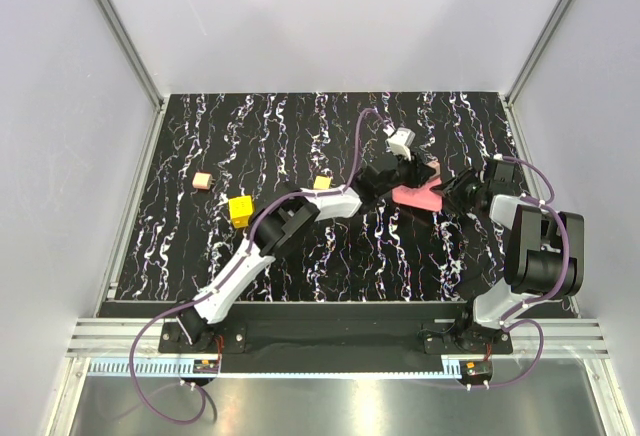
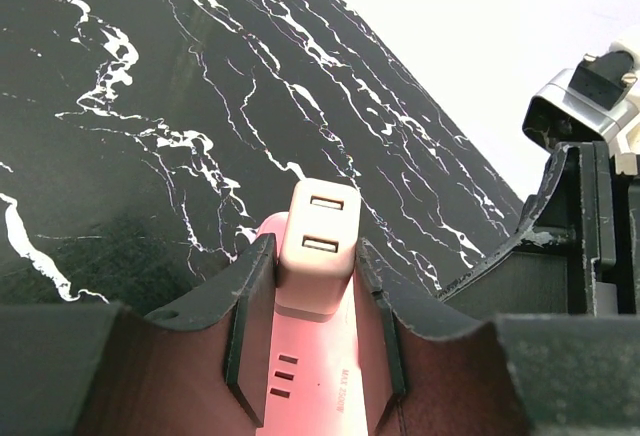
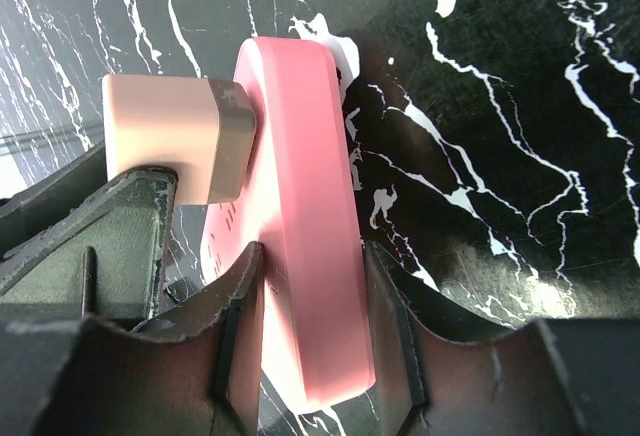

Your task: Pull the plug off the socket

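The socket is a pink power strip (image 3: 300,206), tipped on its long edge over the black marbled table (image 1: 200,256). My right gripper (image 3: 312,266) is shut on the strip's near end, one finger on each broad side. A beige plug (image 3: 170,141) with two USB slots sits against the strip's face. My left gripper (image 2: 313,256) is shut on that plug (image 2: 318,241), with the pink socket (image 2: 315,376) running below it. In the top view the socket (image 1: 418,196) lies between the left gripper (image 1: 385,178) and the right gripper (image 1: 450,194); the plug is hidden there.
A large yellow block (image 1: 241,211), a small yellow block (image 1: 322,183) and a tan block (image 1: 203,181) lie on the left half of the table. White walls close in the back and both sides.
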Motion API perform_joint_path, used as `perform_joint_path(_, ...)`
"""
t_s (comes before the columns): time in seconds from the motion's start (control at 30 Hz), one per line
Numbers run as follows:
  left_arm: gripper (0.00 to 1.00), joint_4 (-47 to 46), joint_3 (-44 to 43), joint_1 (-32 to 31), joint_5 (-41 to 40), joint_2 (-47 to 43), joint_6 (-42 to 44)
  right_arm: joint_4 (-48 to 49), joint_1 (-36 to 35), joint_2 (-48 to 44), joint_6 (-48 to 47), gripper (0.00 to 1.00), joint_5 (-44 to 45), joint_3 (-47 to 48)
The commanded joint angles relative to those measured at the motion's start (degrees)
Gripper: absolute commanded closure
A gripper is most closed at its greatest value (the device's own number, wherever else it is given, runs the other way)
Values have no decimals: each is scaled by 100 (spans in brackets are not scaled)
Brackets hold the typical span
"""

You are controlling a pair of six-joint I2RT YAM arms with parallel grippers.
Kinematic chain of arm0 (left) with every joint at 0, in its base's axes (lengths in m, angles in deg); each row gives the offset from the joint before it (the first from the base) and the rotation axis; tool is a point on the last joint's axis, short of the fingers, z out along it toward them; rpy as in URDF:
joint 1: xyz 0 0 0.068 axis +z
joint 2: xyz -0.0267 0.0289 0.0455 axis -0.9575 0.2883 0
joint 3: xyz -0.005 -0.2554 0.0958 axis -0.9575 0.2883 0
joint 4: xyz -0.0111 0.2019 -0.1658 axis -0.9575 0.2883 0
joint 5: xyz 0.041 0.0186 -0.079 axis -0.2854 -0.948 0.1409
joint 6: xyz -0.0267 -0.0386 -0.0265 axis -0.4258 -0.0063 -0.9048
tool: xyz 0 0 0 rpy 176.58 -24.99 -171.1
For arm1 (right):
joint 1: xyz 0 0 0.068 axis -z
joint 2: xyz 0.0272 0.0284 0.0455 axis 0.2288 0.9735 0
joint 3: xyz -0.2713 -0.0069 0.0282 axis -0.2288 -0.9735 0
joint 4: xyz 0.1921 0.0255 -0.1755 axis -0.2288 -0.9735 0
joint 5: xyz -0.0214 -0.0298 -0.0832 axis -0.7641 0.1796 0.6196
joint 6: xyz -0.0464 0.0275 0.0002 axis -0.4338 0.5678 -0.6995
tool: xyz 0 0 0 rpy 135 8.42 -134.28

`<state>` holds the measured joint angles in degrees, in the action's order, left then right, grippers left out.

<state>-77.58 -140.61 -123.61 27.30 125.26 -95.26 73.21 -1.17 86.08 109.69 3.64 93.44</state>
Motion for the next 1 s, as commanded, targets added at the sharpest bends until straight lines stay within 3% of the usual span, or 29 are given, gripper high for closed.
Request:
perform_joint_path(0.0, 100, -1277, -1, 247, -72, -284, -406, -980, -28, 202, -302, 100, 1094, -172)
perform_joint_path(0.27, 100, -1445, -141, 475, 182, -82, -873, -988, -36, 202, -302, 100, 1103, -164)
perform_joint_path(0.37, 100, -1367, -71, 310, 280, -301, -532, -997, -54, 202, -302, 100, 1138, -146)
perform_joint_path(0.5, 100, -971, 8, -43, 8, -644, 601, -1006, -63, 202, -302, 100, 1129, -146)
perform_joint_path(0.97, 100, -1207, 342, 71, -248, -899, 735, -1015, -63, 210, -311, 100, 1129, -137)
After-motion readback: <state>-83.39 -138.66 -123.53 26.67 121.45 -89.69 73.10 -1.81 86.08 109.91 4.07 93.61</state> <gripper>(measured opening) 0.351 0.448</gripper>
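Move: The left gripper already has its fingers shut on the pink plug, which still sits against the socket. The socket's middle lies some 6 cm back from this hand, 4 cm to its left and 4 cm lower. A pale yellow plug lies loose about 4 cm back and 28 cm to the left. From the right gripper, already clamped on the socket's edge, the pink plug is about 5 cm ahead, 2 cm left and 4 cm higher. Keep the left fingers shut on the pink plug and rock it first, rolling the left side of the hand down by about 7 degrees and then back. Then draw the plug up off the socket by about 5 cm, faster as it goes, letting the wrist tilt back a little. Meanwhile hold the right gripper still, clamped on the socket's edge. ##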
